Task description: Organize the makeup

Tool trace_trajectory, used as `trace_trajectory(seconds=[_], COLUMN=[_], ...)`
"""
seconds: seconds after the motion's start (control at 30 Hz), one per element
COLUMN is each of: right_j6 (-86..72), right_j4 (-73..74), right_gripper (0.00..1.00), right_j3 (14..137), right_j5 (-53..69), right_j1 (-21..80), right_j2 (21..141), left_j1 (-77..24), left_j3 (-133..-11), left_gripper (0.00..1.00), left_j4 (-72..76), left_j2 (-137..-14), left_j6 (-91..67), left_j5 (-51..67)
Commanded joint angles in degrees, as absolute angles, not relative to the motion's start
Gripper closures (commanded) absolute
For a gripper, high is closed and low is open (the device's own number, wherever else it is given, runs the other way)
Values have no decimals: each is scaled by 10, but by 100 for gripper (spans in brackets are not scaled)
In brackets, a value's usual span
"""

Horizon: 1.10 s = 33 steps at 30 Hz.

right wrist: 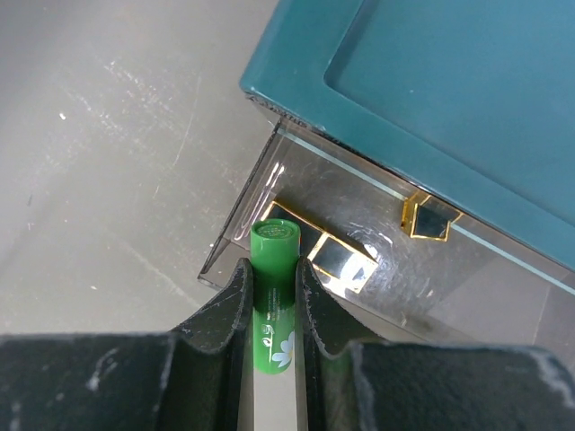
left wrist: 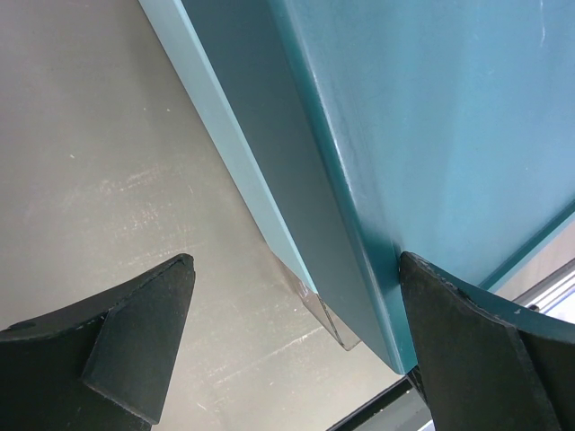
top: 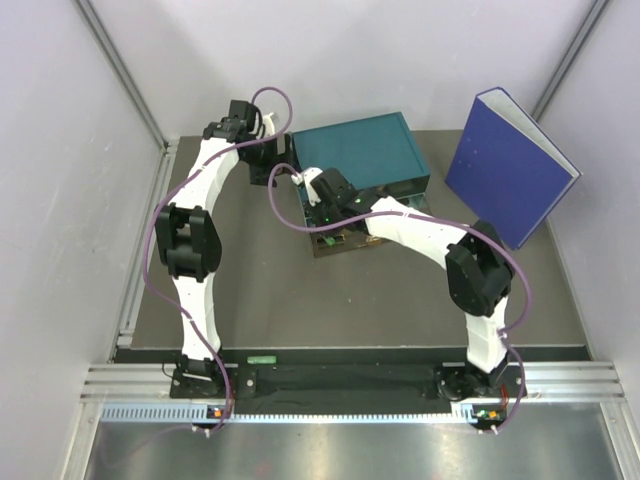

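My right gripper (right wrist: 271, 283) is shut on a green capsule-shaped tube (right wrist: 274, 260) with a white flower print, and holds it upright above the near left corner of a clear pulled-out drawer (right wrist: 235, 215). Black-and-gold cases (right wrist: 337, 258) lie in the drawer, and another one (right wrist: 429, 218) lies near the teal drawer box (right wrist: 431, 99). In the top view the right gripper (top: 325, 208) hangs over the drawer (top: 345, 243). My left gripper (left wrist: 296, 350) is open and straddles a corner of the teal box (left wrist: 404, 135). Its right finger (left wrist: 476, 350) is against the box edge. The other makeup is hidden.
A big blue binder (top: 510, 165) stands tilted at the back right. The teal box (top: 360, 150) sits at the back middle, with the left gripper (top: 266, 150) at its left side. Grey walls close in both sides.
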<state>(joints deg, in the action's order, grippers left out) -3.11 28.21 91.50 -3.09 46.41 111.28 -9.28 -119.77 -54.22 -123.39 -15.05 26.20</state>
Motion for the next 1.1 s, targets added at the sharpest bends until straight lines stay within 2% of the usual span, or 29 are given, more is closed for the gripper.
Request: trace_trajectory(seconds=[0.0, 0.3, 0.33, 0.43, 0.5, 0.53, 0.63, 0.87, 1.07], right_j6=[-53, -69, -77, -83, -87, -91, -95, -88, -37], right_j4=[244, 235, 237, 265, 268, 267, 262, 239, 231], right_gripper=[85, 81, 69, 49, 44, 38, 32, 30, 29], right_j3=[920, 925, 929, 951, 951, 948, 942, 912, 886], right_j5=[-50, -96, -104, -115, -126, -131, -146, -143, -64], right_j1=[457, 456, 456, 455, 456, 455, 456, 455, 463], right_j2=[1116, 1128, 1132, 1152, 1155, 1153, 1145, 1085, 1011], left_j1=[-74, -74, -74, -74, -74, -74, -74, -74, -74], left_j3=[-1187, -1164, -1162, -1153, -1151, -1151, -1150, -1151, -1152], left_gripper=[1, 1, 1, 1, 1, 1, 1, 1, 1], left_j4=[-555, -550, -550, -545, -545, -545, -546, -541, -534], left_j2=[-1211, -1190, -1187, -1182, -1181, -1180, -1176, -1158, -1136], left_j6=[-131, -129, -129, -128, -129, -130, -129, -127, -133], left_j5=[225, 226, 225, 225, 224, 224, 222, 207, 190])
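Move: The right hand already holds the green tube over the left end of the clear, pulled-out drawer, whose floor there lies about 2 cm ahead, 2 cm right and 7 cm below it. The gold-edged palette is 1 cm ahead, 3 cm right; a small gold-edged box stands 4 cm ahead, 7 cm right, both some 6 cm lower. From the left hand, that drawer end is about 14 cm back, 9 cm right and 11 cm down. Right hand eases about 2 cm forward, then down over the drawer, opens off the green tube and rises. ##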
